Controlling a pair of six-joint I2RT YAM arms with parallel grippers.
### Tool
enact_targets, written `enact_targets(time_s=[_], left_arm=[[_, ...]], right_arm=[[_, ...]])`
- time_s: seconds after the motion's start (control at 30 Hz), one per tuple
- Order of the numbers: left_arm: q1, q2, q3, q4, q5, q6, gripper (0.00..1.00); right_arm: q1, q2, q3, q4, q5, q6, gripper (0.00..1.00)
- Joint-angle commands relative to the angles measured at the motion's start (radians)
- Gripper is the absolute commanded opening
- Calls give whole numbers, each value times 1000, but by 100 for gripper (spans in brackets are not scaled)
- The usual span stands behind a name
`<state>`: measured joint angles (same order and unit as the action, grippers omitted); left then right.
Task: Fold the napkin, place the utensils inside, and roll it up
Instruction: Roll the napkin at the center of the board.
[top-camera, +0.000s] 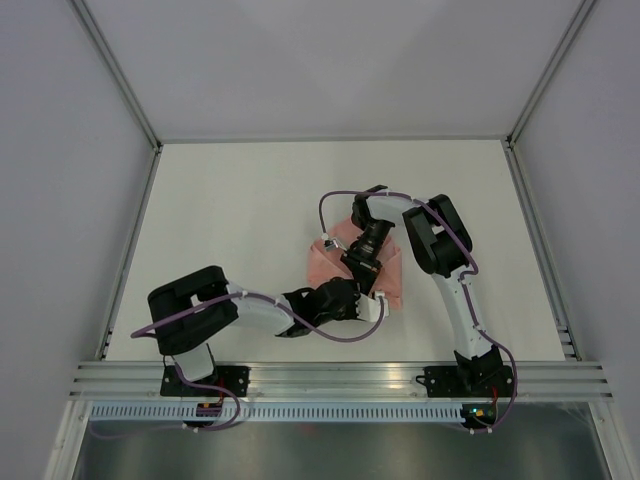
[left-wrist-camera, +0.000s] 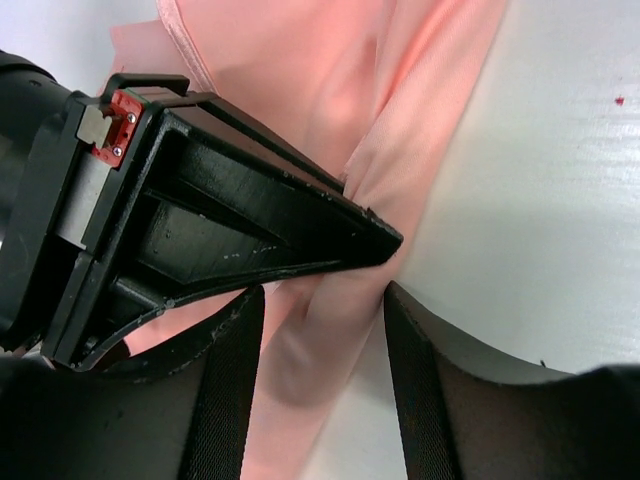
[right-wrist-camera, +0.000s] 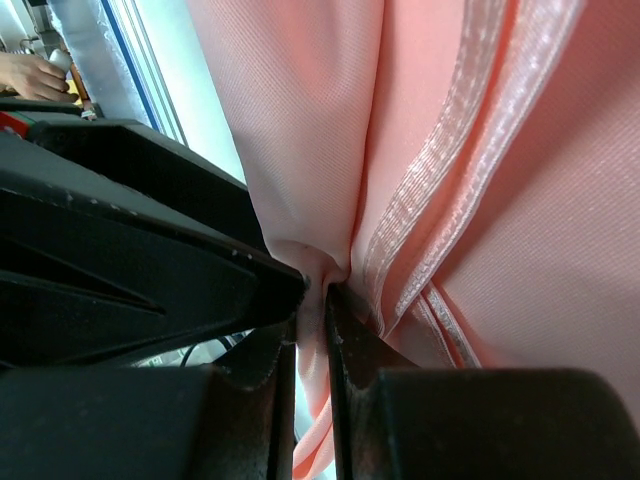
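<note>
The pale pink napkin (top-camera: 328, 262) lies bunched at the table's middle, right of centre. My right gripper (top-camera: 362, 262) comes down on it from the far side. In the right wrist view it (right-wrist-camera: 312, 330) is shut on a pinched ridge of the napkin (right-wrist-camera: 520, 250), next to a hemmed edge. My left gripper (top-camera: 362, 300) reaches in from the near left. Its jaws (left-wrist-camera: 325, 390) stand open astride a fold of the napkin (left-wrist-camera: 300, 60), with bare table beside the right finger (left-wrist-camera: 415, 400). The right gripper's finger (left-wrist-camera: 290, 215) sits just ahead of it. The utensils are out of view.
White table (top-camera: 240, 220) inside a walled enclosure, with aluminium rails (top-camera: 340, 378) along the near edge by both arm bases. A small red speck (left-wrist-camera: 619, 100) marks the table beside the cloth. Purple cables loop over both arms.
</note>
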<state>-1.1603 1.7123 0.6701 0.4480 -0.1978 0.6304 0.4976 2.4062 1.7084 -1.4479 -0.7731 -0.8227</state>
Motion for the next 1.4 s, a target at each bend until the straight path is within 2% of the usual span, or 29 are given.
enact_targets(time_s=[0.0,0.17,0.27,0.37,0.4,0.5,0.63,0.77,0.83,0.93,1.1,1.2,1.37], left_arm=[[2,36,28,-42,67,-66,57],[2,53,26,-46,84,-144,50],[2,66,23,-49,92,-195,39],[2,81,19,-37,90,-248,23],[2,84,13,-31,90,-282,14],[2,98,-16,21,78,-346,2],[2,99,-63,103,74,-409,2],[2,115,-89,165,51,-452,2],[4,122,-95,184,43,-469,2],[2,135,-106,218,38,-482,2],[2,136,-115,235,43,-485,2],[2,139,-115,238,44,-477,2],[2,144,-116,238,49,-472,2]], right_arm=[[-5,85,-26,238,216,-55,1],[-5,91,-24,235,204,-58,1],[-4,93,-21,235,198,-58,0],[-5,90,-24,233,183,-56,0],[-5,82,-26,233,178,-56,1],[-8,61,-38,241,147,-53,3],[-25,16,-59,251,94,-49,10],[-59,-54,-61,253,15,-58,23],[-96,-85,-62,256,-40,-64,30],[-151,-146,-62,297,-77,-18,35],[-250,-240,-67,441,-88,98,41],[-307,-281,-87,547,-28,186,46],[-317,-248,-84,511,15,139,55]])
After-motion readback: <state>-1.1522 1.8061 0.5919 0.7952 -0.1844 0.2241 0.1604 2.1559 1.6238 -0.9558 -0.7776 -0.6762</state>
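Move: The napkin's gathered near edge lies between the left hand's open fingers, about 1 cm back, 1 cm right and 1 cm below its hand point. The right fingertips, some 2 cm away, already pinch that edge, so it sits level with the right hand point. From the left hand, the napkin's main body is centred roughly 7 cm ahead and 3 cm left, its near right corner about 3 cm back and 6 cm right. Easing about 2 cm to the right and slightly back and down, the left hand shuts on the napkin's gathered edge and keeps that pinch while its wrist rolls some 25 degrees. Only after the left fingers close does the right hand open and let go, sweeping quickly forward about 16 cm, also rightward and slightly up, away from the pinched edge, its fingers turning more steeply down. ##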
